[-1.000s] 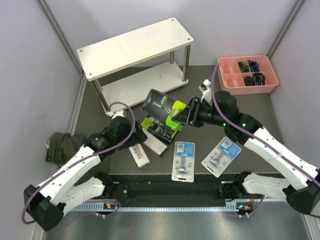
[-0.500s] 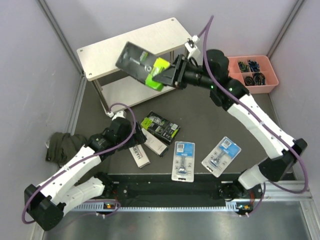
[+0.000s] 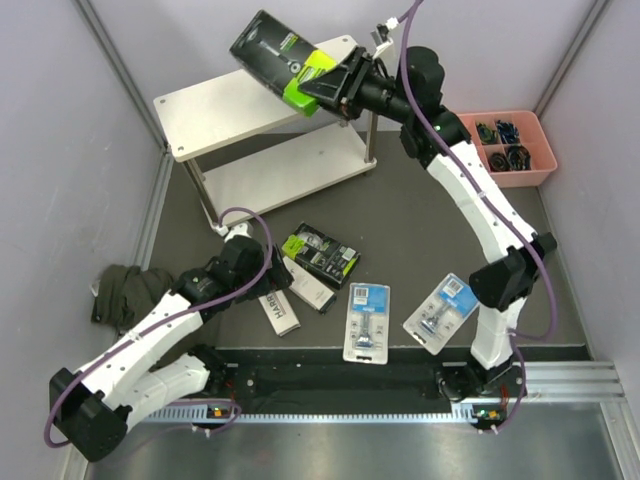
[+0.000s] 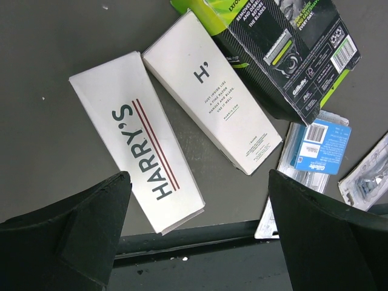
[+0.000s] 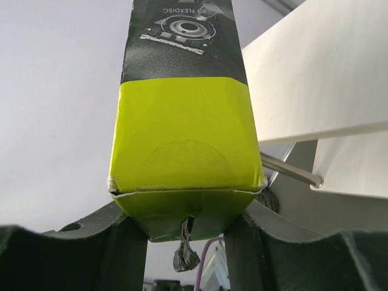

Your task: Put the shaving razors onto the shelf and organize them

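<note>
My right gripper point(image 3: 335, 88) is shut on the lime-green end of a black and lime razor pack point(image 3: 282, 52), held high over the back edge of the shelf's top board point(image 3: 230, 100). In the right wrist view the pack point(image 5: 182, 121) sits between both fingers point(image 5: 121, 248), with the shelf board point(image 5: 315, 73) to the right. A second black and lime pack point(image 3: 320, 255), two white Harry's boxes point(image 3: 278, 312) point(image 3: 308, 285) and two blue-card blister packs point(image 3: 367, 320) point(image 3: 442, 310) lie on the dark mat. My left gripper point(image 4: 198, 177) hovers open above the Harry's boxes point(image 4: 139, 139) point(image 4: 212, 100).
A pink compartment tray point(image 3: 462, 160) with small dark items stands at the back right. A dark cloth point(image 3: 125, 290) lies at the left wall. The shelf's lower board point(image 3: 280, 175) is bare. A black rail point(image 3: 340, 375) runs along the near edge.
The right arm has lifted the black and lime pack from above the mat up and back to over the shelf's top board. The left arm has not moved.
</note>
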Robot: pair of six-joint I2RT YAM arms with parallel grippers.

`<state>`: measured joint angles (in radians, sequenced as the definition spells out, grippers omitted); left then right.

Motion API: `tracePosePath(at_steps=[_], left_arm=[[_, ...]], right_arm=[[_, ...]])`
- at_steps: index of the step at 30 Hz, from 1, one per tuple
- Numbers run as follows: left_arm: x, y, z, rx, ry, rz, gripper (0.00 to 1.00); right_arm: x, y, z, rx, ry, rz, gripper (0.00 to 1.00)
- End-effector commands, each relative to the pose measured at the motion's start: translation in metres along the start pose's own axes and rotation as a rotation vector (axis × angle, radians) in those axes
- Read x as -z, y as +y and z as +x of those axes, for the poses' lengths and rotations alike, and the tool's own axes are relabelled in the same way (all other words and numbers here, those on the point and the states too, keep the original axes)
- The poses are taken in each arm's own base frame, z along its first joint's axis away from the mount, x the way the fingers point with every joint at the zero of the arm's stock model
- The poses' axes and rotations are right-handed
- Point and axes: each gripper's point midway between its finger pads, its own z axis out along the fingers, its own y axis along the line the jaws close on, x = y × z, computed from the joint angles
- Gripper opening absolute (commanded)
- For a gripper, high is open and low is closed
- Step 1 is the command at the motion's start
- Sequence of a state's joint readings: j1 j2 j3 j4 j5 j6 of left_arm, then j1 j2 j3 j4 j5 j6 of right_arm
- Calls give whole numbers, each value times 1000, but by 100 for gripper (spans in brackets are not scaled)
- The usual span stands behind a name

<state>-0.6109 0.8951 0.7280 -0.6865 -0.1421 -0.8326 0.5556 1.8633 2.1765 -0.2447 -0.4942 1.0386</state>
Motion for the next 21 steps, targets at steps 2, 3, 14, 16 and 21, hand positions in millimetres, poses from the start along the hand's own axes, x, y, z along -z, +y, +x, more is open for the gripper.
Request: tracePosePath(at_steps=[2, 3, 14, 16, 21], left_arm=[[-4, -2, 0, -14, -4, 18, 99], [-5, -2, -1, -13, -7, 19, 99], [-10, 1, 4, -15, 7, 9, 99], [-10, 1, 5, -16, 10, 9, 99], [-9, 2, 6, -15, 14, 5, 99]], right_arm=[[21, 43, -70, 52, -173, -162, 0], [21, 37, -75, 48, -179, -152, 0], [9, -29, -111, -41, -234, -83, 0], [3, -40, -114, -57, -249, -68, 0], [-6, -53, -124, -105, -300, -62, 0]])
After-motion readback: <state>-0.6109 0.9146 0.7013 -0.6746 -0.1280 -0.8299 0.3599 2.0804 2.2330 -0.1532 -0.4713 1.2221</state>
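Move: Ahead of the right hand, which already holds the black-and-green razor box, the right end of the shelf's top board lies about 19 cm out, 3 cm to its right and 12 cm down. The lower board's middle is some 14 cm ahead, 12 cm left and 42 cm below; the pink tray is roughly 22 cm ahead, 43 cm right and 46 cm below. From the left hand, that top-board end is about 37 cm ahead, 13 cm right and 24 cm higher. Carrying the razor box by its green end, the right hand reaches forward about 13 cm over the shelf's top board while shifting some 6 cm right towards its right end, and sinks at a growing pace, about 6.5 cm in all. The wrist turns clockwise some 10 degrees and tips forward as it goes; the fingers keep their grip. ##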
